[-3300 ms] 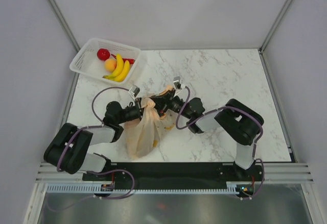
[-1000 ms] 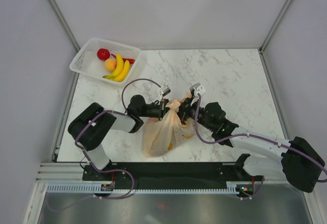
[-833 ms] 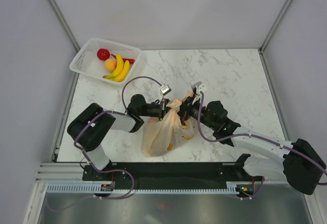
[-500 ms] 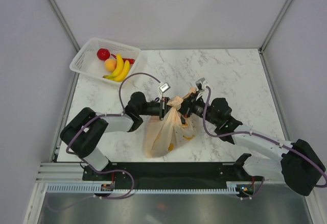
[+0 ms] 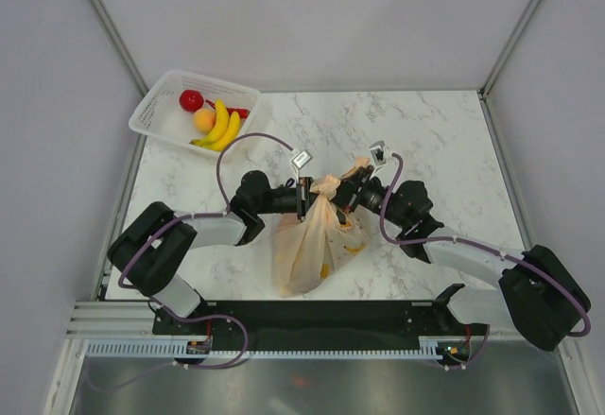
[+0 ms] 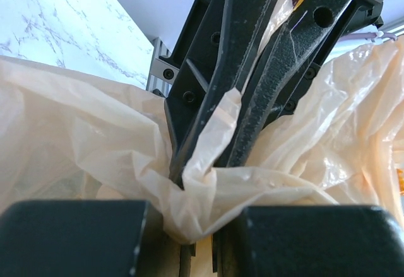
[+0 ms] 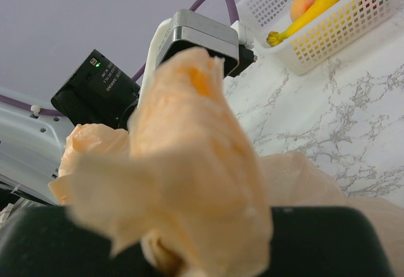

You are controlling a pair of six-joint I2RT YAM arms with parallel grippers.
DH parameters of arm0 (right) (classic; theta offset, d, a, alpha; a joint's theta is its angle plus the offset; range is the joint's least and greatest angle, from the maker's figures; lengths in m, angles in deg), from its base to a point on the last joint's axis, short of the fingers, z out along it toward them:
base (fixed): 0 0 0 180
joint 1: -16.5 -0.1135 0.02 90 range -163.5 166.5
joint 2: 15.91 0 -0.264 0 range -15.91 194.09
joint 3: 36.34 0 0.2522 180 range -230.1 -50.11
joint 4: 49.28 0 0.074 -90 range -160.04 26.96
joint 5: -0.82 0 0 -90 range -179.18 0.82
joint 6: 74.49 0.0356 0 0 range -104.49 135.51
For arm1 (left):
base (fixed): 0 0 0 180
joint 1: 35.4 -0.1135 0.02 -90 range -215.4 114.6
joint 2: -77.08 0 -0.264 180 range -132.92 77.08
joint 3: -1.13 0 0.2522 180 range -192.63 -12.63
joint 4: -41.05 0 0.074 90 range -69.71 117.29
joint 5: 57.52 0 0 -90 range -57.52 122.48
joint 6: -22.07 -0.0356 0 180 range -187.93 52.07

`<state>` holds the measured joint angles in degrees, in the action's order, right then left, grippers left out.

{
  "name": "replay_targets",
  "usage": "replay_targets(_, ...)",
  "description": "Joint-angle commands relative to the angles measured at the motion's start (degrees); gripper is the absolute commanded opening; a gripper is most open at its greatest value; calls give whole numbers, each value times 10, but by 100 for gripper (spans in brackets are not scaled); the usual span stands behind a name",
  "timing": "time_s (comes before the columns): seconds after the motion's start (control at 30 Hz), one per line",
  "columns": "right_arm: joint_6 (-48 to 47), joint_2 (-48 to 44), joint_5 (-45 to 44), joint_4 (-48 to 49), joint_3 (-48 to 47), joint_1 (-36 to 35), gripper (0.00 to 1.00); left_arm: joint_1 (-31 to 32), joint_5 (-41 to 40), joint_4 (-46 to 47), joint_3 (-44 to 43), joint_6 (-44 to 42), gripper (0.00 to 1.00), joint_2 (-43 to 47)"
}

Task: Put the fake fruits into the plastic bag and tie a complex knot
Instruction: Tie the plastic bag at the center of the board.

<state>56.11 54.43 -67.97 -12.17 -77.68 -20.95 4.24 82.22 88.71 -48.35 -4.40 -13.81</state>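
The plastic bag (image 5: 310, 238), thin peach-beige film, stands mid-table with its top bunched (image 5: 327, 186) between my two grippers; I cannot tell whether that bunch is a knot. My left gripper (image 5: 304, 198) is shut on the bag's film (image 6: 189, 223). Facing it, my right gripper (image 5: 346, 194) is shut on a crumpled handle strip (image 7: 189, 163). Yellow shapes (image 5: 324, 268) show through the bag. Fake fruits lie in the basket: a red apple (image 5: 191, 100), a peach (image 5: 203, 119), bananas (image 5: 223, 124) and a red chili (image 5: 240, 112).
The white lattice basket (image 5: 159, 111) sits at the table's far left corner and also shows in the right wrist view as basket (image 7: 341, 31). Grey walls close in the table on three sides. A black rail (image 5: 321, 320) runs along the near edge.
Both grippers shifted slightly toward the right side with the bag's top still held. The right arm's elbow swung out toward the right wall, and the bag now stands taller and narrower.
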Motion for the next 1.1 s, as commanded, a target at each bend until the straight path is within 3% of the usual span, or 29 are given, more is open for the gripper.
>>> replay_targets(0.0,11,-7,66,0,2,-10,10,9,-30,55,-15,-10,16,9)
replay_targets(0.57,-24,-80,28,-99,5,19,35,9,-27,55,-13,-12,16,-1)
replay_targets(1.07,-35,-100,23,-137,-2,39,48,17,-25,106,-11,21,16,-30)
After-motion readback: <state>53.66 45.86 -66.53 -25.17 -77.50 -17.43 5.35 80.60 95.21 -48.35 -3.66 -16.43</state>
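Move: The gathered neck of the plastic bag lies about 3 cm left of my right hand and 1 cm ahead, almost level. The bag's loose tail stands some 5 cm above that hand, roughly 3 cm ahead and 4 cm right, while the fruit-filled bag body hangs about 10 cm back, 6 cm left and 14 cm lower. From my left hand, the neck is about 4 cm right and 1 cm ahead. I spread my right fingers from nearly shut to about half open around the bag film bunched between them, easing that hand about 3 cm to the right, away from the neck. My left fingers keep their narrow grip on the film and stay almost in place, holding the bag against this. ##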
